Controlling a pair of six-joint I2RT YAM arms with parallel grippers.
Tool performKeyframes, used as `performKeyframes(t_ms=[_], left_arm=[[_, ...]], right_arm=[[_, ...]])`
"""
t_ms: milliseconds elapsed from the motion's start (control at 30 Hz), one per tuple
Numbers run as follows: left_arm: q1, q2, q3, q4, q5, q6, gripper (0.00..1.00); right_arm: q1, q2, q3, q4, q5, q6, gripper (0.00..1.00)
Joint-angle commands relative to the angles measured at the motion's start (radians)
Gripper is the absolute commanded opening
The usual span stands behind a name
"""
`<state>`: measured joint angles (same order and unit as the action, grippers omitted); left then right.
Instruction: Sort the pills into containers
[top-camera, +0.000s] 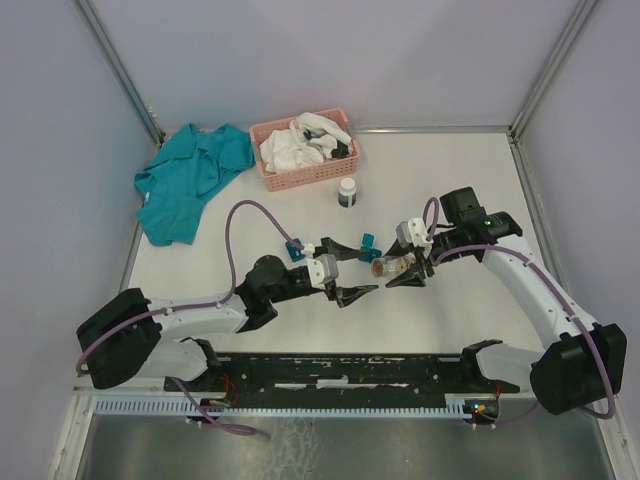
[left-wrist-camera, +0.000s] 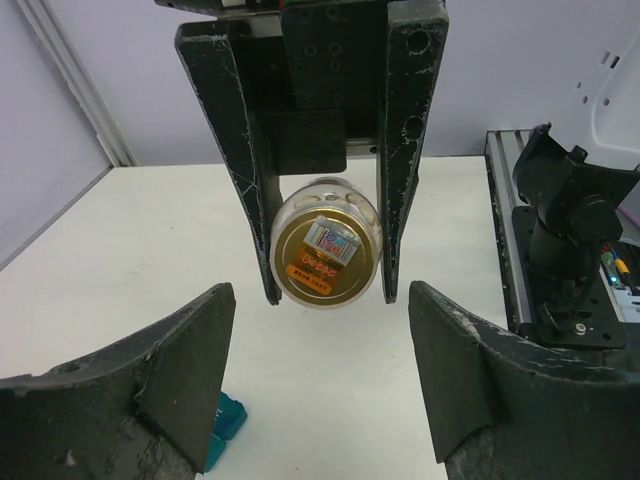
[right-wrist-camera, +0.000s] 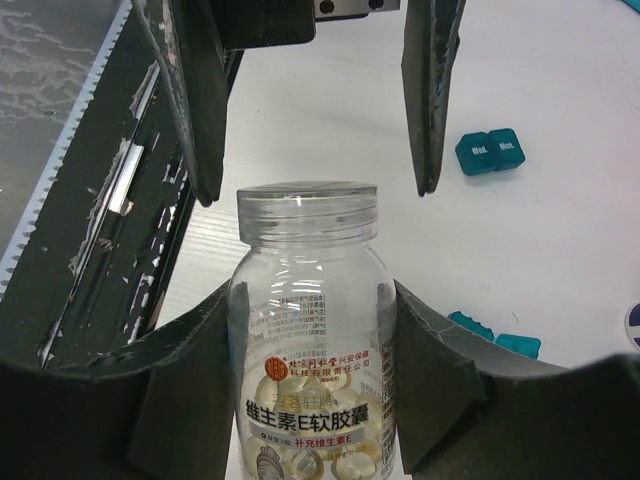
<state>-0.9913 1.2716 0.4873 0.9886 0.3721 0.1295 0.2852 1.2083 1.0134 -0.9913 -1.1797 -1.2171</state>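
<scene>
My right gripper (top-camera: 407, 266) is shut on a clear pill bottle (top-camera: 388, 267) and holds it on its side above the table. Pale yellow pills (right-wrist-camera: 300, 460) fill the bottle's (right-wrist-camera: 312, 330) lower part, and its clear lid (right-wrist-camera: 307, 212) is on. My left gripper (top-camera: 350, 272) faces the lid end, open, with nothing between its fingers (right-wrist-camera: 195, 110); the lid sits level with their tips. In the left wrist view the bottle (left-wrist-camera: 325, 250) shows end-on beyond my left gripper (left-wrist-camera: 320, 380). Two teal containers (top-camera: 293, 250) (top-camera: 368, 242) lie on the table behind the grippers.
A small white bottle with a dark label (top-camera: 347, 192) stands behind the containers. A pink lattice basket (top-camera: 290, 178) with white cloth in it sits at the back. A teal garment (top-camera: 190, 185) lies at the back left. The black base rail (top-camera: 350, 372) runs along the near edge.
</scene>
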Motion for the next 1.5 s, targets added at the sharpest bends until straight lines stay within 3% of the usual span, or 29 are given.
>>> performKeyframes(t_ms=[0, 400, 900, 1233, 1333, 1467], left_arm=[[-0.019, 0.026, 0.067, -0.034, 0.016, 0.058, 0.76], [-0.038, 0.032, 0.109, -0.102, -0.056, 0.045, 0.76], [-0.042, -0.011, 0.106, -0.08, -0.115, -0.077, 0.75], [-0.042, -0.003, 0.129, -0.107, -0.11, -0.125, 0.66], [-0.042, -0.003, 0.136, -0.108, -0.112, -0.151, 0.5], [-0.042, -0.005, 0.165, -0.171, -0.156, -0.225, 0.16]], right_arm=[[-0.004, -0.01, 0.027, 0.016, -0.041, 0.004, 0.03], [-0.004, -0.016, 0.027, 0.016, -0.044, 0.003, 0.03], [-0.004, -0.007, 0.026, 0.016, -0.039, 0.003, 0.03], [-0.005, -0.008, 0.027, 0.016, -0.039, 0.003, 0.03], [-0.004, -0.006, 0.026, 0.016, -0.035, 0.003, 0.03], [-0.004, -0.002, 0.024, 0.065, -0.006, 0.069, 0.02]])
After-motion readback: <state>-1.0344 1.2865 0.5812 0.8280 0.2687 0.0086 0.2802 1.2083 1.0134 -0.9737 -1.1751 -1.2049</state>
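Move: The right hand already holds the pill bottle lying roughly level, its lid facing left, about 5 cm to the left of that hand's point. The lid stands just off the open left fingers, roughly 2 cm to their right and 1 cm ahead, level with them. On the table, about 20 cm below the left hand, one teal pill box lies 11 cm ahead and 2 cm right, another 11 cm ahead and 16 cm left. The left fingers end up pinching the bottle's lid from both sides, closing from about three-quarters open to a third. First the left hand eases some 1.5 cm right onto the lid, dipping about as much and coming back up, then it rolls about 10 degrees around its finger line, forward side sinking. The right hand stays in place and keeps its grip on the bottle's body. ##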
